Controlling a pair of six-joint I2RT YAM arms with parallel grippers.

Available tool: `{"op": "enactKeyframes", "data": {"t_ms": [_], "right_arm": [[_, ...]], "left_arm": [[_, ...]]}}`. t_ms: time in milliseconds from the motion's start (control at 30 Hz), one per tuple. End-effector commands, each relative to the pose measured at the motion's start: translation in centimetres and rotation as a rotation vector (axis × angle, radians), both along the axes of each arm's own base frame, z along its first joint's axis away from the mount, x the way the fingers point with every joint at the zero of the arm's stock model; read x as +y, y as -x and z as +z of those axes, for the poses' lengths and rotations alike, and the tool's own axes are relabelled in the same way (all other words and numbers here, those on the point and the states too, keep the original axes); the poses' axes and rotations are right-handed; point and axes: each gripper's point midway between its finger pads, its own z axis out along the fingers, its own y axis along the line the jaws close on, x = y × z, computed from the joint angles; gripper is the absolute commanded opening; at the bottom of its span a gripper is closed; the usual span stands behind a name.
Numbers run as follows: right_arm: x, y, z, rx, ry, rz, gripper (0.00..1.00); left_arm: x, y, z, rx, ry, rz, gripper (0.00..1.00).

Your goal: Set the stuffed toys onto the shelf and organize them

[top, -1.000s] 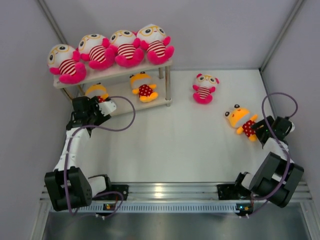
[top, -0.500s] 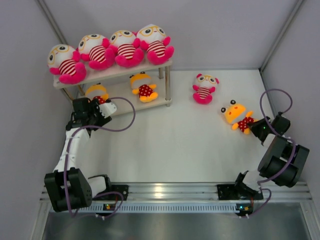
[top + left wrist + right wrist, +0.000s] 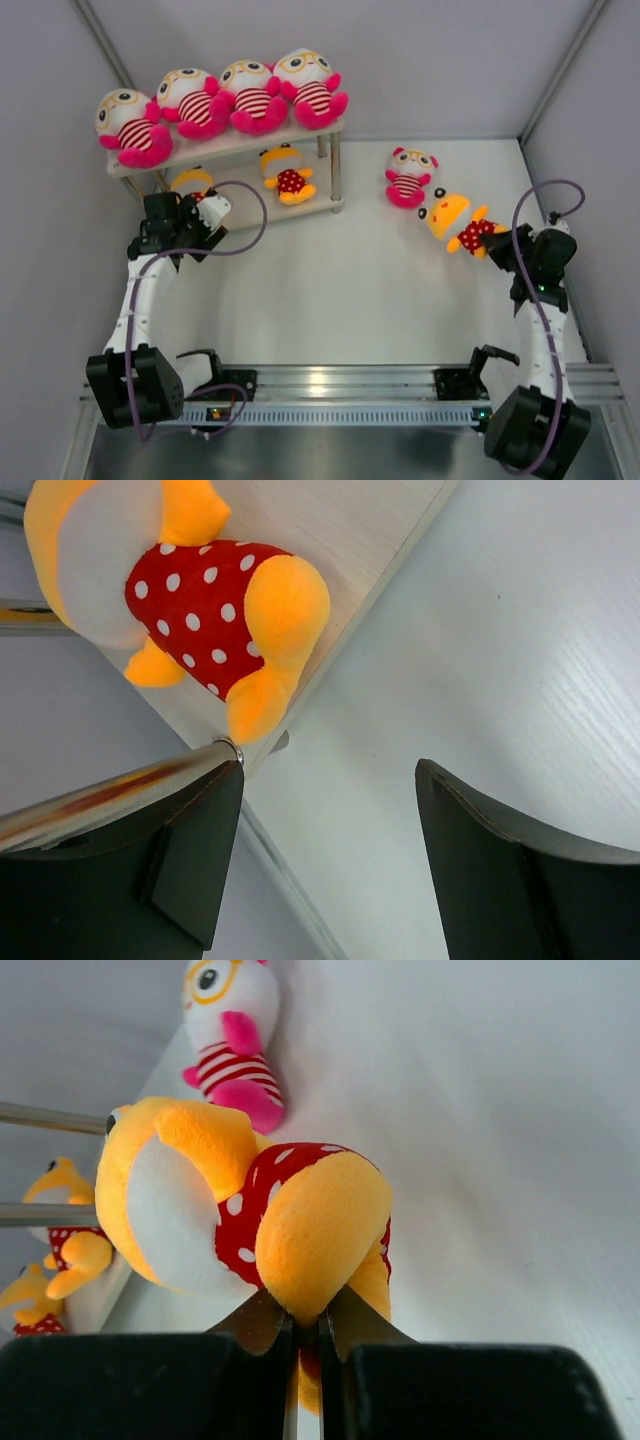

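Note:
Several white-headed striped stuffed toys (image 3: 222, 98) sit in a row on the shelf's (image 3: 235, 146) top board. Two orange polka-dot toys, one on the right (image 3: 286, 174) and one on the left (image 3: 194, 183), lie on the lower board. My left gripper (image 3: 207, 220) is open beside the shelf's front left leg, near the left orange toy (image 3: 205, 605). Another striped toy (image 3: 408, 176) lies on the table to the right of the shelf. My right gripper (image 3: 492, 240) is shut on a limb of an orange polka-dot toy (image 3: 455, 222), (image 3: 250, 1215), which is lifted near the striped toy (image 3: 228, 1035).
Grey walls enclose the white table on three sides. A silver shelf leg (image 3: 110, 790) runs just past my left finger. The aluminium rail (image 3: 330, 385) with both arm bases crosses the near edge.
My right gripper closed on the orange polka-dot toy and carried it up and left toward the striped toy on the table. The left arm barely moved.

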Motion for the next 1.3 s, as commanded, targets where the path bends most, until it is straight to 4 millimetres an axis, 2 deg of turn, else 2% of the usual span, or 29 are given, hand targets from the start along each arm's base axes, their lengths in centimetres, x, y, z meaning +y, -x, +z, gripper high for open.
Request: {"op": "enactKeyframes", "data": {"t_ms": [0, 67, 100, 167, 200, 233, 267, 300, 333, 367, 400, 433, 467, 533, 567, 600, 633, 667, 700, 733, 767, 833, 867, 900, 1067, 1100, 1167, 1200, 1267], "right_arm": [[3.3, 1.6, 2.3, -0.006, -0.083, 0.026, 0.0], [5.2, 1.8, 3.3, -0.028, -0.116, 0.06, 0.0], [7.5, 1.9, 4.0, -0.035, -0.185, 0.101, 0.0], [9.5, 0.9, 5.9, -0.098, -0.269, 0.105, 0.0], [13.1, 1.3, 6.6, -0.105, -0.286, 0.202, 0.0], [14.9, 1.0, 8.7, -0.159, -0.296, 0.239, 0.0], [15.9, -0.2, 8.7, -0.153, -0.291, 0.21, 0.0], [20.5, 1.0, 9.7, -0.168, -0.306, 0.335, 0.0], [22.9, 1.0, 11.5, -0.206, -0.324, 0.387, 0.0], [25.7, 0.2, 12.0, -0.219, -0.361, 0.438, 0.0], [28.5, 1.0, 12.3, -0.206, -0.39, 0.509, 0.0], [30.1, 0.6, 13.8, -0.229, -0.422, 0.533, 0.0], [31.9, -0.6, 13.2, -0.218, -0.46, 0.535, 0.0], [35.8, -0.8, 13.2, -0.213, -0.536, 0.57, 0.0], [36.5, -1.5, 12.3, -0.187, -0.538, 0.561, 0.0], [38.4, -1.4, 14.3, -0.222, -0.582, 0.596, 0.0], [39.6, -1.6, 14.1, -0.209, -0.595, 0.602, 0.0], [41.1, -2.4, 12.1, -0.154, -0.611, 0.591, 0.0], [42.6, -2.2, 13.3, -0.167, -0.66, 0.61, 0.0], [43.2, -2.9, 13.2, -0.169, -0.692, 0.574, 0.0], [44.3, -3.5, 11.6, -0.122, -0.736, 0.548, 0.0], [46.3, -3.8, 12.2, -0.112, -0.791, 0.541, 0.0], [47.0, -4.5, 10.9, -0.075, -0.815, 0.497, 0.0], [47.8, -4.5, 11.5, -0.077, -0.841, 0.487, 0.0], [48.9, -6.5, 9.9, -0.062, -0.872, 0.313, 0.0], [49.4, -6.6, 10.8, -0.074, -0.895, 0.303, 0.0], [50.1, -7.5, 9.8, -0.072, -0.899, 0.256, 0.0], [50.8, -7.8, 10.8, -0.083, -0.916, 0.254, 0.0], [51.6, -8.6, 9.1, -0.055, -0.898, 0.219, 0.0]], "left_arm": [[-1.0, 0.6, 1.7, -0.016, 0.099, 0.06, 0.75], [-0.5, 1.0, 1.7, 0.0, 0.098, 0.105, 0.75], [-0.5, 1.1, 1.8, 0.006, 0.113, 0.133, 0.75], [0.0, 1.6, 2.1, 0.023, 0.109, 0.178, 0.75], [0.1, 1.8, 2.3, 0.026, 0.117, 0.203, 0.75], [0.4, 2.0, 2.3, 0.03, 0.11, 0.223, 0.75], [0.7, 2.2, 2.5, 0.03, 0.104, 0.245, 0.75], [1.5, 2.6, 2.4, 0.032, 0.08, 0.293, 0.75], [2.0, 2.9, 2.4, 0.032, 0.067, 0.322, 0.75], [2.2, 3.1, 2.2, 0.036, 0.061, 0.342, 0.75], [3.4, 3.8, 1.8, 0.043, 0.028, 0.424, 0.75], [3.8, 4.1, 1.4, 0.052, 0.022, 0.456, 0.75], [4.2, 4.7, 0.9, 0.064, 0.011, 0.489, 0.75], [5.0, 6.1, 0.5, 0.087, -0.016, 0.555, 0.74], [5.1, 6.5, 0.2, 0.102, -0.025, 0.57, 0.74], [5.2, 6.9, 0.2, 0.102, -0.023, 0.59, 0.74], [5.5, 7.6, 0.1, 0.116, -0.036, 0.614, 0.74], [5.6, 7.8, -0.1, 0.125, -0.037, 0.626, 0.74], [5.6, 8.1, -0.2, 0.131, -0.031, 0.647, 0.74], [5.9, 8.5, -0.3, 0.14, -0.042, 0.667, 0.74], [6.1, 8.6, -0.4, 0.14, -0.05, 0.686, 0.74], [6.3, 8.8, -0.4, 0.134, -0.049, 0.717, 0.74], [6.5, 8.9, -0.2, 0.13, -0.057, 0.73, 0.74], [6.5, 8.9, 0.0, 0.124, -0.052, 0.737, 0.74], [6.6, 8.8, 0.6, 0.111, -0.05, 0.741, 0.74], [6.7, 8.8, 0.6, 0.11, -0.057, 0.741, 0.74], [6.8, 8.8, 0.8, 0.104, -0.06, 0.744, 0.74], [6.8, 8.8, 0.9, 0.102, -0.063, 0.745, 0.74], [6.8, 8.9, 0.8, 0.103, -0.065, 0.745, 0.74]]}}
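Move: The right hand already grips the yellow toy by its legs; its place is the gap on the lower shelf, about 57 cm to the left and 15 cm ahead, only slightly lower. Flanking that gap, a yellow toy sits 47 cm left and 17 ahead, another 69 left and 14 ahead; the shelf's right front post stands 35 left, 15 ahead. The pink panda lies 20 cm ahead, 20 left, 10 below. From the empty left hand the gap is 14 cm ahead, 9 right, slightly lower. Keeping its fingers shut on the yellow toy's legs, the right hand makes a fast sweep of some 50 cm to the left, rising about 7 cm overall and passing in front of the right front post, then reaches about 10 cm forward to put the toy head first in over the lower shelf, its left side rolling up by roughly 45 degrees. Meanwhile the empty left hand, fingers still open, backs off about 9 cm and some 6 cm left, away from the shelf, turning counter-clockwise. ##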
